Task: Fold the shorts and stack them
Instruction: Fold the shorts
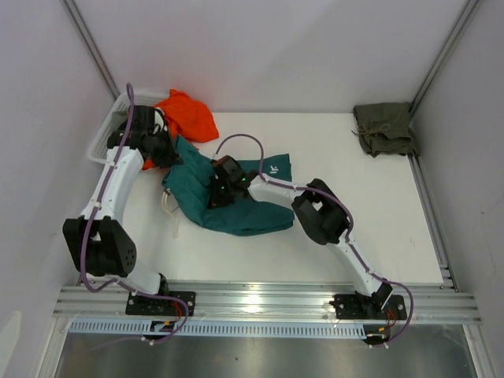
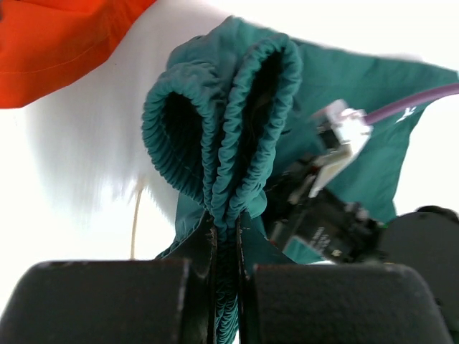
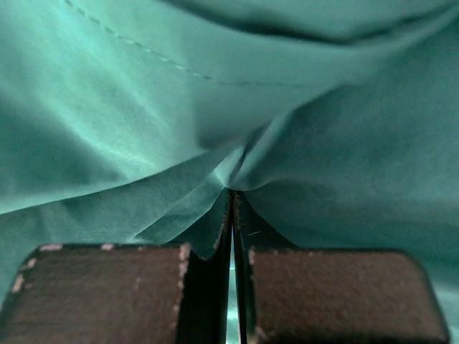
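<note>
The teal-green shorts (image 1: 252, 211) lie crumpled at the table's middle, with their off-white cord (image 1: 169, 209) trailing at the left. My left gripper (image 1: 168, 151) is shut on the bunched elastic waistband (image 2: 222, 122), which stands up in folds between its fingers (image 2: 202, 247). My right gripper (image 1: 220, 191) sits on the middle of the same shorts, shut on a pinch of thin teal cloth (image 3: 143, 107); its tips (image 3: 232, 195) meet at the fold. The olive-green shorts (image 1: 384, 128) lie folded at the far right corner.
An orange garment (image 1: 187, 115) lies at the back left, partly over a white tray (image 1: 106, 132) and close behind my left gripper. Grey walls enclose the table on three sides. The right arm's wrist (image 2: 326, 215) crowds the left wrist view.
</note>
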Action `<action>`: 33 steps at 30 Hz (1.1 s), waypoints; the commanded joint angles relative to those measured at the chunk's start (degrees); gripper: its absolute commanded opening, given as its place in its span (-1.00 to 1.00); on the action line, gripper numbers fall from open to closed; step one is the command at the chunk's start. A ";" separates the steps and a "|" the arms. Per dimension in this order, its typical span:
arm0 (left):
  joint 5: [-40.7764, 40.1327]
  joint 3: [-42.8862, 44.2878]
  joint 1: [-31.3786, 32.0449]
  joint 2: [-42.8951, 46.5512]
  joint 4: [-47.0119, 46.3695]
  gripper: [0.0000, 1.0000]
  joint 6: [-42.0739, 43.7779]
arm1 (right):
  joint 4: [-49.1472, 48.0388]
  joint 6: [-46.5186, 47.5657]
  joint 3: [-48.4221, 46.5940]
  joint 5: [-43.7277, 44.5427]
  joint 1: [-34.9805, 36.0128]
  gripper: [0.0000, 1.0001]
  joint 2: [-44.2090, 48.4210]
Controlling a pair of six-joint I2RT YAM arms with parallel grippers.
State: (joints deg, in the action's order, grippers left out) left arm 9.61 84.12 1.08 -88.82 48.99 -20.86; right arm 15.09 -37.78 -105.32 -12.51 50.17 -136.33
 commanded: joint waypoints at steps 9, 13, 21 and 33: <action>0.15 3.51 0.06 6.64 2.69 -0.99 0.03 | -3.40 -1.51 1.08 -4.80 -0.42 -1.00 0.01; -0.55 3.33 0.06 6.29 2.78 -0.99 0.38 | -2.18 -1.42 -1.64 -5.15 -2.44 -1.00 1.77; -0.55 5.09 0.06 4.44 3.48 -0.99 0.82 | -0.42 0.16 5.36 -3.13 -5.69 -1.00 13.97; -0.81 8.87 0.50 1.45 6.73 -0.99 1.61 | 4.33 5.78 34.90 -1.90 -20.46 -1.00 37.45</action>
State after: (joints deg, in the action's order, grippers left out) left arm 9.10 89.52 1.19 -87.31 55.16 -20.40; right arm 16.23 -34.98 -75.13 -15.27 30.48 -100.95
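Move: The right hand's shut fingertips rest in the teal shorts at table level; the shorts' middle lies about 10 cm to their right and 3 cm farther out, the white logo some 18 cm right and 11 cm farther out. For the left hand, which holds the gathered waistband up, that middle is about 17 cm right, level forward and 18 cm below; the orange cloth lies roughly 23 cm ahead, nearly in line, some 16 cm lower. The right hand, fingers shut and still pressed into the shorts near the gathered waist, nudges a centimetre or two left and back, then eases forward, comes free upward by some 11 cm and sweeps about 20 cm right over the spread cloth towards its logo side, turning about 15 degrees clockwise. Meanwhile the left hand keeps its pinch on the waistband and raises it about 3 cm while drawing it back slightly. ##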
